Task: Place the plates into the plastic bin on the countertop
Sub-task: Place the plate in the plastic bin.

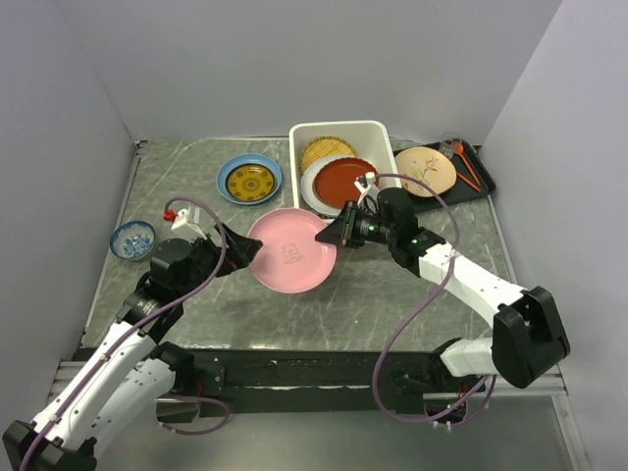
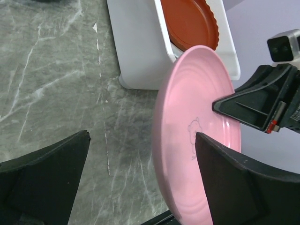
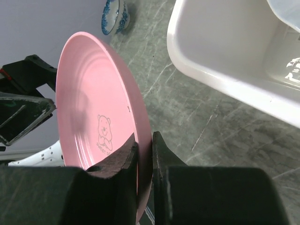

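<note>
A pink plate (image 1: 291,263) with a bear print is held off the countertop (image 1: 343,314) in front of the white plastic bin (image 1: 339,132). My right gripper (image 1: 329,235) is shut on its right rim; the wrist view shows the jaws (image 3: 145,150) pinching the plate (image 3: 93,103). My left gripper (image 1: 245,250) is open at the plate's left rim, and its jaws (image 2: 140,154) straddle the plate (image 2: 197,117) without closing. The bin holds a yellow lattice plate (image 1: 327,151) and a red plate (image 1: 343,179) on a white plate (image 1: 312,184).
A blue plate with a yellow centre (image 1: 249,180) lies left of the bin. A cream branch plate (image 1: 425,170) sits on a black tray (image 1: 483,182) at the right. A small blue patterned bowl (image 1: 132,239) stands at the left edge. Walls close in both sides.
</note>
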Tool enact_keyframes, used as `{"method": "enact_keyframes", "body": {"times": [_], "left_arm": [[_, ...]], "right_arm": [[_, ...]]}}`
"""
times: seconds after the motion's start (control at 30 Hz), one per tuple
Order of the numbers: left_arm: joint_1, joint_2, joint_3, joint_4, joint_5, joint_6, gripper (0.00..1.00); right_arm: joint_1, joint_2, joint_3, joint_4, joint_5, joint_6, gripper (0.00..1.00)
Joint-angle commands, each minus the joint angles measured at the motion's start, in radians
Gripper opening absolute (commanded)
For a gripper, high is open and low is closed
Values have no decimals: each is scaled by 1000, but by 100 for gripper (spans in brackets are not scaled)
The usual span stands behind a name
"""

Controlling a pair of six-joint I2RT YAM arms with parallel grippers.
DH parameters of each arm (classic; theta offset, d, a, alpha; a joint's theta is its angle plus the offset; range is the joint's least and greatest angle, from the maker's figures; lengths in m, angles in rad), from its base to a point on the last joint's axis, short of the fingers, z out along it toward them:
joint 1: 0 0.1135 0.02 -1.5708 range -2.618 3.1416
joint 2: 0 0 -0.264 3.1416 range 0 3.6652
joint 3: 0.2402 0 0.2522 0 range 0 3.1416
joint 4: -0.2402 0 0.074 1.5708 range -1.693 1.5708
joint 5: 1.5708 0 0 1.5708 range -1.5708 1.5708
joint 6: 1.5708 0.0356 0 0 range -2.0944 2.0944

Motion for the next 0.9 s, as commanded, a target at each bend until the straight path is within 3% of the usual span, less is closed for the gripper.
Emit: {"method": "enact_keyframes", "body": {"times": [0.0,0.4,0.87], "left_arm": [[-2,-18,-3,35,-24,-12,99],[-1,-131,-17,49,-24,-1,99],[-1,-164,-30,-26,-51,8,99]], "right_arm": [[-18,-73,23,5,17,-11,0],[-126,23,213,-160,104,-93,0],[-269,143,362,-93,75,-47,0]]}}
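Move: The bin the right hand is carrying the pink plate to is centred about 14 cm ahead of that hand, 4 cm to its right and 15 cm below. The brown plate lies inside, near the bin's middle. The blue plate is about 14 cm ahead and 20 cm to the left of the hand, some 18 cm below. From the left hand, the bin is about 19 cm ahead, 23 cm right and 16 cm below. Right hand carries the still-pinched pink plate about 11 cm forward and 7 cm right towards the bin, turning clockwise. ##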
